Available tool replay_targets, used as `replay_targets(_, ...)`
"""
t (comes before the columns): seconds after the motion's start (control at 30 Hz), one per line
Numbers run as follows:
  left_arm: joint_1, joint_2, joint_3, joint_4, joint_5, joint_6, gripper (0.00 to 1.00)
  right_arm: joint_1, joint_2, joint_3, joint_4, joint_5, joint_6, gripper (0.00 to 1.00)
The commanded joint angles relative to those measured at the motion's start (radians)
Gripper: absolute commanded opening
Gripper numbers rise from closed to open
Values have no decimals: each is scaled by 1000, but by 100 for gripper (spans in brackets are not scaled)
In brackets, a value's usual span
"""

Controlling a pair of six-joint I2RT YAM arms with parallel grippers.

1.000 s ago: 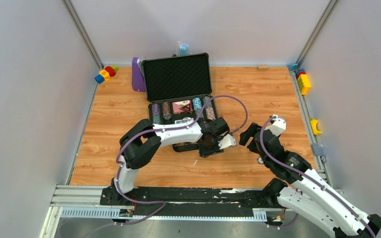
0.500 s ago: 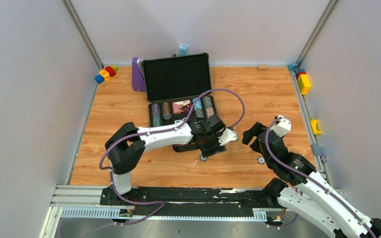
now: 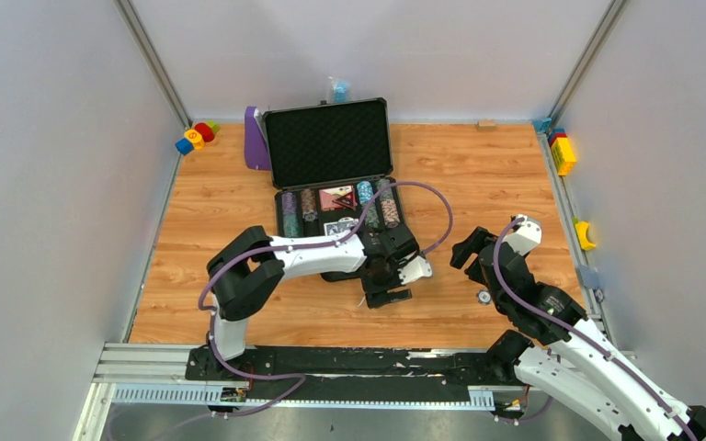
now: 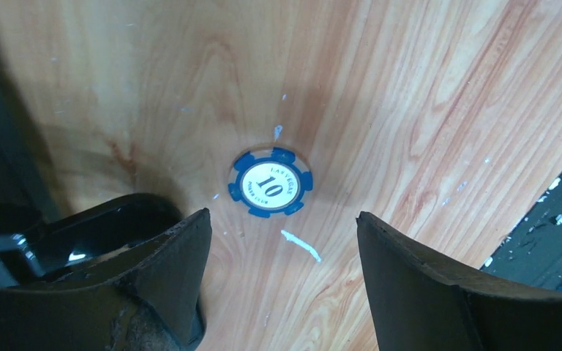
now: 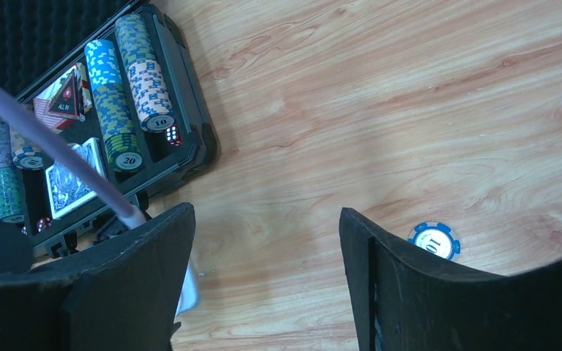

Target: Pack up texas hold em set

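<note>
The dark grey briefcase (image 3: 329, 138) lies open at the back middle. Its tray (image 5: 203, 139) holds rows of striped poker chips (image 5: 143, 73) and card decks (image 5: 69, 181). My left gripper (image 4: 282, 216) hovers open just in front of the case, seen from above as the left gripper (image 3: 388, 294). A blue "10" chip (image 4: 271, 183) lies flat on the wood just beyond its fingertips. My right gripper (image 5: 266, 212) is open and empty over bare wood to the right of the case. A second blue chip (image 5: 434, 240) lies beside its right finger, seen from above as a chip (image 3: 483, 296).
A purple stand (image 3: 256, 138) leans at the case's left side. Coloured toy blocks (image 3: 196, 136) sit in the back left corner, and more blocks (image 3: 563, 153) lie along the right rail. The left arm's purple cable (image 3: 432, 197) arcs over the tray.
My left gripper's jaws have spread much wider, and it has shifted slightly toward the near side. The right arm has drifted slightly right.
</note>
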Motion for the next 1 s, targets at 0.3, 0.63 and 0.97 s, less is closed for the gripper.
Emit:
replay_targets(0.3, -36, 96, 74, 14, -77, -15, 78, 1, -3, 43, 4, 14, 11, 73)
replay_targets(0.63, -42, 136, 97, -57, -56, -19, 60, 2, -9, 43, 3, 15, 11, 73)
replay_targets(0.97, -42, 121, 109, -58, -74, -24, 48, 2, -16, 44, -3, 8, 11, 73)
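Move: The blue-edged chip lies almost under the left hand, about 1 cm to its right, level with it fore and aft and some 2 cm below the finger pads. The case handle is about 6 cm ahead and 7 cm left of the hand, with the open case beyond, its middle roughly 19 cm ahead and 8 cm left; a second chip lies 27 cm to the hand's right and 1 cm back. From the right hand the first chip is about 20 cm left, 3 cm back and 16 cm down. With its fingers pointing down and open, the left hand first sinks about 1.5 cm to the table beside the case handle, then eases about 1 cm to its right at that height so that the chip comes between the fingertips. Holding there with hardly any wrist turn, it closes the fingers from about four fifths open to half open and pinches the chip flat by its opposite edges. ##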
